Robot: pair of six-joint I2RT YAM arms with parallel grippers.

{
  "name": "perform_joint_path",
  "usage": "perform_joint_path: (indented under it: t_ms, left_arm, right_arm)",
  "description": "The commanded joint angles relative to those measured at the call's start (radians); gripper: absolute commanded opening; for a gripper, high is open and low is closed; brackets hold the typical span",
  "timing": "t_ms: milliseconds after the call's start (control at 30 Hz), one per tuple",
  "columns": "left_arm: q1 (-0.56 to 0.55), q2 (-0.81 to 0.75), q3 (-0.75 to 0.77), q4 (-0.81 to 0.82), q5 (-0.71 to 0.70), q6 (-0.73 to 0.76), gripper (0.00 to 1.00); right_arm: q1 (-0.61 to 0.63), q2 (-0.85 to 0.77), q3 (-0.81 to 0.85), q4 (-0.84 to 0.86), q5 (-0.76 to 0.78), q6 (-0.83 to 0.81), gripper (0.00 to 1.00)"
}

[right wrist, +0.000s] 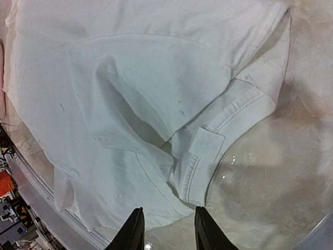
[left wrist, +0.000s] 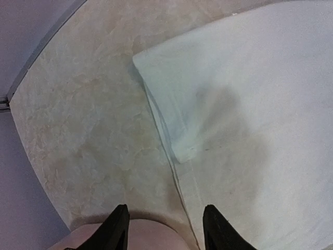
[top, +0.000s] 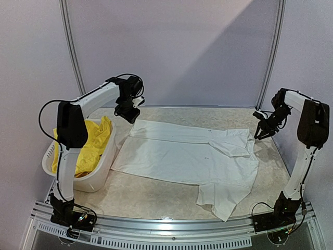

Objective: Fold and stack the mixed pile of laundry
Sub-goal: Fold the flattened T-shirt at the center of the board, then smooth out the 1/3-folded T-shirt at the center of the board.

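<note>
A white T-shirt (top: 182,156) lies spread flat on the table, its far edge folded over and one sleeve (top: 221,200) hanging toward the front. My left gripper (top: 130,115) hovers over the shirt's far left corner (left wrist: 208,94); in the left wrist view the gripper (left wrist: 166,232) is open with nothing between its fingers. My right gripper (top: 261,133) hangs just above the collar end; seen from the right wrist, the gripper (right wrist: 167,232) is open over the collar and its label (right wrist: 206,144). Bright yellow shorts (top: 91,143) sit in the basket. The dark navy and pink pieces are out of view.
The white slotted plastic basket (top: 96,179) stands at the table's left edge, beside the left arm. A metal rail (top: 171,232) runs along the front between the arm bases. Pale backdrop walls close the back and sides.
</note>
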Motion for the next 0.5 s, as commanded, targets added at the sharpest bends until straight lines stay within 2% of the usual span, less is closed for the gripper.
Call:
perform_joint_path:
  t_ms: [0,167,300,467]
  left_arm:
    - [-0.06,-0.09,-0.109,0.007,0.111,-0.064,0.5]
    - [-0.136,-0.128,-0.267,0.004,0.216,-0.095,0.5]
    - [-0.188,-0.111,-0.344,0.003,0.212,-0.09,0.49]
    - [-0.2,-0.09,-0.388,0.014,0.231,-0.108,0.43]
  right_arm:
    - [0.001,-0.001,-0.078,0.012,0.063,0.059,0.34]
    - [0.002,-0.04,-0.224,0.083,0.14,-0.008,0.34]
    - [0.001,-0.071,-0.313,0.127,0.16,-0.06,0.33]
    - [0.0,-0.066,-0.377,0.176,0.159,-0.062,0.29]
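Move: The left hand is high over the far hem end of the folded strip, and the patch of T-shirt it goes for lies about 16 cm back, 9 cm to its right and 10 cm below; the near-left corner is 25 cm back, 6 cm left, and the basket 21 cm back, 15 cm left. From the right hand, the near end of the collar is about 9 cm back, barely left and 10 cm down; the folded-in sleeve is 2 cm back, 14 cm left. The left hand, half open, swings some 13 cm back and 7 cm right, away from the strip's far corner and in over the shirt's near panel, rising a touch before sinking about 6 cm as its wrist tips the fingers almost straight down. The right hand meanwhile drops and draws back, about 7 cm each way, to the near end of the collar, its parted fingers tilting slightly back towards the base; whether either hand touches the cloth yet can't be seen. ##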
